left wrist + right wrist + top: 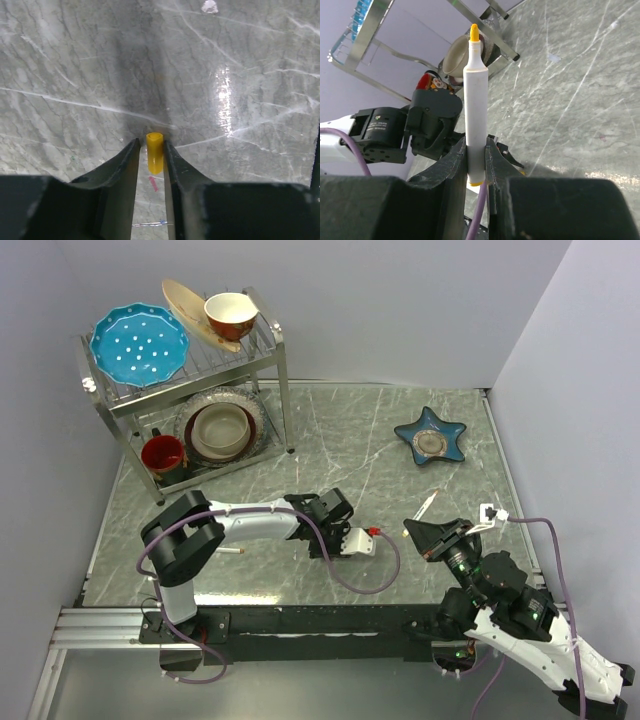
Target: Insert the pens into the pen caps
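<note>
In the left wrist view a yellow pen cap (154, 152) sits between the fingertips of my left gripper (151, 142), its open end pointing away. It touches the right finger, and a thin sliver of gap shows at the left finger. My right gripper (476, 146) is shut on the lower barrel of a white pen (476, 100). The pen's yellow tip points toward the back of the table. From above, the right gripper (412, 532) faces the left one closely.
A small pink piece (154, 183) lies on the marble under the left jaws. A short pale stick (232, 552) lies by the left arm. A blue star-shaped dish (430, 437) sits at the back right. A metal dish rack (283, 400) with bowls and plates fills the back left.
</note>
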Tool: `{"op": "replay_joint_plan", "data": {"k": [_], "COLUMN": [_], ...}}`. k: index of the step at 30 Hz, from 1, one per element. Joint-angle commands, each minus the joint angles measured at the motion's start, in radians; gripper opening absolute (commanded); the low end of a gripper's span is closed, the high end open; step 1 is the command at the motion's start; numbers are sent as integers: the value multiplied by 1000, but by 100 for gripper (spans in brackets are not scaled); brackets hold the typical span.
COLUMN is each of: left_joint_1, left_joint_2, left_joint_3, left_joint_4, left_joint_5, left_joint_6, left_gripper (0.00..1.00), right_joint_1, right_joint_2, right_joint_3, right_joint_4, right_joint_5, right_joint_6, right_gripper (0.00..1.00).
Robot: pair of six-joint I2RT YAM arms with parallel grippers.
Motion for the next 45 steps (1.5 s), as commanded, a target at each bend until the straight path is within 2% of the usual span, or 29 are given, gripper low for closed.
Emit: {"op": "replay_joint_plan", "data": {"k": [1,6,7,8,9,18,24,25,30,31,35,39,45], "left_joint_1": [-13,-19,-19,-19,-20,1,96,109,162,164,182,184,181], "left_joint_2": [38,40,39,40,32,-141,-320,-346,-570,-605,-750,-848,-903], "left_joint_3": [-8,-24,-24,-24,-28,-64,-64,-71,-178,-198,-286,-318,-375], "left_joint_4": [-4,-8,-10,-11,-7,136,269,300,530,568,731,815,897], "left_joint_5": [-58,-72,-78,-80,-86,-180,-27,-11,35,35,50,75,61], "left_joint_6": [-13,-42,-53,-73,-82,-329,-633,-747,-966,-1039,-1211,-1299,-1380], "left_gripper": [25,13,10,3,1,1,1,1,1,1,1,1,1], "right_joint_1": [3,3,3,3,2,3,2,2,3,5,5,13,42], "right_joint_2": [-62,-83,-85,-85,-83,-56,-19,11,64,108,294,461,570], "right_joint_3": [59,57,57,57,56,80,105,100,45,27,10,10,19], "right_joint_4": [-24,-38,-41,-41,-38,-19,-10,-1,189,224,388,536,669], "right_joint_5": [47,48,50,47,44,4,-17,-27,-241,-361,-598,-705,-778], "right_joint_6": [7,6,9,9,9,-26,-63,-71,-199,-215,-250,-255,-237], "right_gripper": [0,0,0,0,0,0,0,0,0,0,0,0,0]}}
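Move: The yellow cap lies right between the left gripper's open fingertips, about 1 cm below the hand point. The white pen in the right gripper's hold is roughly 14 cm to the left gripper's right, 3 cm back and 22 cm above; a loose white pen lies some 23 cm to its left and 2 cm farther out. From the right gripper the cap is about 14 cm left, 3 cm ahead and 23 cm below. Close the left fingers on the yellow cap, then lift it nearly straight up, about 33 cm, bowing forward and back on the way while the wrist swings up from pointing down to roughly level, towards the right. Near the end of the lift, bring the right gripper some 14 cm left and a little back, turning about 40 degrees counter-clockwise, keeping its pen pinched with the tip up. ##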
